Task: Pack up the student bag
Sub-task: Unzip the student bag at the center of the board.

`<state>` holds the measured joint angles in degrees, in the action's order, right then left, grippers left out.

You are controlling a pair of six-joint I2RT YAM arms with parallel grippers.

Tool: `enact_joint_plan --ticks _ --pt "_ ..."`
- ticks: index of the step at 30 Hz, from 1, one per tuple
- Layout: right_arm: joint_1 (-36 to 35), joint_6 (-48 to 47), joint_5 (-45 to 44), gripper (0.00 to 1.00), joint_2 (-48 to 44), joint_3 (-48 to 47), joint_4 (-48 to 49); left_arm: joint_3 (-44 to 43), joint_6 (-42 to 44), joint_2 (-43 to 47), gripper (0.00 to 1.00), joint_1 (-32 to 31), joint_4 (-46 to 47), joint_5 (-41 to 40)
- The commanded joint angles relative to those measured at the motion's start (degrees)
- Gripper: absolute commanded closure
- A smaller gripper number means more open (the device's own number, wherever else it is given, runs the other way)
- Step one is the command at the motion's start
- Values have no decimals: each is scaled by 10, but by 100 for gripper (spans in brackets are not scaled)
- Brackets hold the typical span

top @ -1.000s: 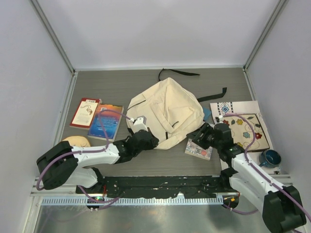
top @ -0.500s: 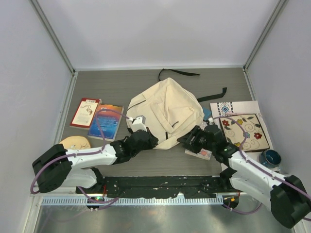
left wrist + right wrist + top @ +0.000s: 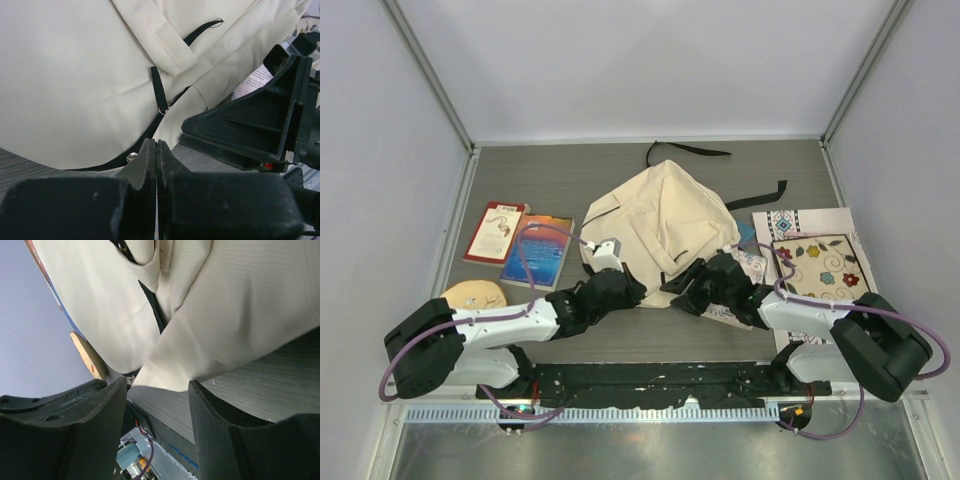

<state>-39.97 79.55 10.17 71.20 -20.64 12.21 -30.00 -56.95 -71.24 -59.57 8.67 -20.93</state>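
The student bag is a cream fabric backpack with black straps, lying flat mid-table. My left gripper is at its near-left edge. In the left wrist view its jaws are shut, tips at the black zipper line, with a small metal piece beside the left tip. My right gripper is at the bag's near edge, open. In the right wrist view its fingers stand either side of a hanging fabric corner without closing on it. It also shows in the left wrist view.
A red-and-white book and a blue book lie left of the bag, with a tan round object nearer. A flower-patterned board on a white patterned sheet lies right. A small booklet lies under my right arm.
My right arm has swung left, from over the small booklet to the bag's near edge, close to my left gripper. The left arm has barely moved.
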Motion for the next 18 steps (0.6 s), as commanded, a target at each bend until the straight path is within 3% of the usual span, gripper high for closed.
enact_joint_plan --ticks 1,8,11,12,15,18 --pt "-3 26 -27 42 26 -27 55 -15 18 22 100 -4 10 2" --pt "-4 32 -50 46 53 -24 77 -16 29 21 100 -4 16 18" --pt "-3 25 -45 56 63 -27 92 -9 23 19 100 -4 27 27" --pt "-3 25 -51 64 68 -27 90 -9 21 19 100 -4 27 30" --pt "-3 29 -67 78 68 -26 88 -4 11 20 100 -4 28 35" --pt "-3 26 -87 88 51 -32 57 -6 2 29 100 -4 13 47"
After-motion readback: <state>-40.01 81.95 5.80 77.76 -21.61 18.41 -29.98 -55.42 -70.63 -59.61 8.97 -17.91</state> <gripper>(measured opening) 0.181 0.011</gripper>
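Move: The bag's near-edge fabric just right of the zip lies about 2 cm ahead of the right hand and 2 cm below its open fingertips. The short black strap tab is some 3 cm ahead and 1 cm left of that hand; the floral book's middle is roughly 13 cm to its right. From the left hand, already shut at the zip pull, that fabric is about 2 cm ahead, 6 cm right and 4 cm below. Forward and slightly down, the right hand eases about 2.5 cm over the bag's near edge, towards the fabric beside the zip. In the later half its half-open fingers close most of the way, bringing the tips together at the cloth near the strap tab. The left hand stays shut on the zip pull, giving way barely 1 cm back and left. ##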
